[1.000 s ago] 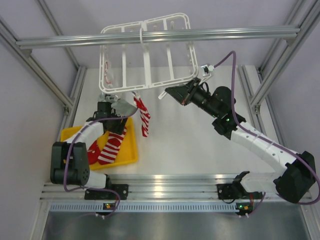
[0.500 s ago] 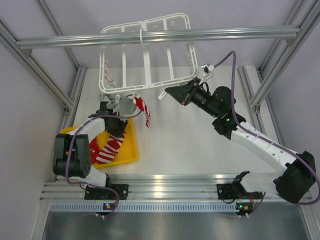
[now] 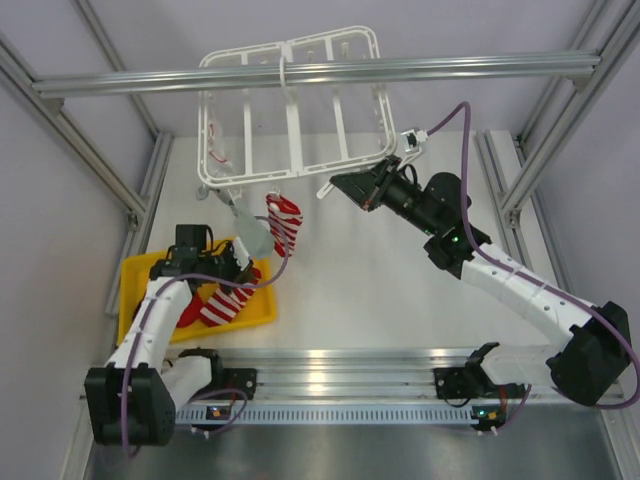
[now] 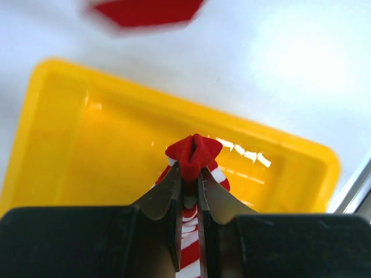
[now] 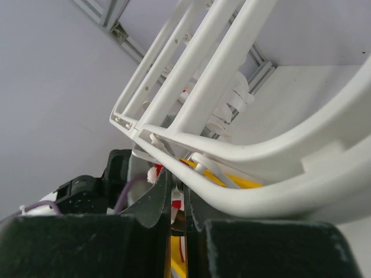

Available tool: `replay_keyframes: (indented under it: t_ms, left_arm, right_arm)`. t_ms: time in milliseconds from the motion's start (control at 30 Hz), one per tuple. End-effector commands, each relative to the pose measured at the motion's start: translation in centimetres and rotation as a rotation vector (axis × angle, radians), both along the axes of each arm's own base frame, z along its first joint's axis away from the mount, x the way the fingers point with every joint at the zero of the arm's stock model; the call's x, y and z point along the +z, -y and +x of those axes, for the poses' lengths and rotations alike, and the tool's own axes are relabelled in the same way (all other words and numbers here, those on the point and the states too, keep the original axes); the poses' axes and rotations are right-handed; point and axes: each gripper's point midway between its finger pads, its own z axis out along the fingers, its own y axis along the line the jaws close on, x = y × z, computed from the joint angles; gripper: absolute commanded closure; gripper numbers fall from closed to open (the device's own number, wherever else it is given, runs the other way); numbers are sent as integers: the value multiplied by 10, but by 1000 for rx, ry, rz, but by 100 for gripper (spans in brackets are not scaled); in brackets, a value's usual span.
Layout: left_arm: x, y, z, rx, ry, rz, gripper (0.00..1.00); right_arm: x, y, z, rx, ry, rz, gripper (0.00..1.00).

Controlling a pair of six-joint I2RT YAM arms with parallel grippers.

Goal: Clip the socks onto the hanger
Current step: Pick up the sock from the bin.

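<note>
The white hanger (image 3: 290, 110) hangs tilted from the overhead rail. One red-and-white striped sock (image 3: 283, 225) dangles from a clip on its near edge; its blurred red end (image 4: 145, 10) tops the left wrist view. My left gripper (image 3: 243, 278) is over the yellow tray, its fingers (image 4: 188, 174) shut on the red end of a second sock (image 4: 193, 152), whose striped part runs down between them. More striped sock (image 3: 222, 302) lies in the tray. My right gripper (image 3: 340, 186) (image 5: 178, 180) is shut on the hanger's near rim (image 5: 261, 156).
The yellow tray (image 3: 135, 275) (image 4: 87, 156) sits at the table's near left. Aluminium rails cross above the hanger (image 3: 320, 73) and run along the near edge (image 3: 330, 375). Purple cables loop off both arms.
My left gripper has left the hung sock, swung back and up over the tray, and closed on a sock there. The hung sock swings. The right arm has not moved.
</note>
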Motion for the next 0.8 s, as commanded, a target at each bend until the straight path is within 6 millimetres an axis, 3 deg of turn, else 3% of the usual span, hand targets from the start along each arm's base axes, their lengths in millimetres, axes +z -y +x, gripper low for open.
replay_keyframes:
  t_ms: [0, 367, 767]
  left_arm:
    - [28, 31, -22, -208, 106, -167, 97]
    - [117, 53, -47, -380, 648, -213, 100]
    - [178, 66, -48, -472, 946, -259, 100]
  right_arm:
    - [20, 2, 1, 4, 52, 15, 100]
    - [24, 2, 2, 2, 62, 22, 100]
    - [26, -2, -1, 28, 64, 38, 100]
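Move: The left hand already has the striped sock by its end; the hanger's free clip lies roughly 22 cm to its right, 5 cm ahead and 28 cm up. The hung striped sock is about 10 cm right, 4 cm ahead and 18 cm up, the grey sock 3 cm right, 4 cm ahead and 15 cm up. The clip sits some 2 cm left of the right hand, level with it and 1 cm below. Keeping its pinch, the left hand lifts the sock about 15 cm, drifting right and back, fingers tilting up some 50 degrees. ##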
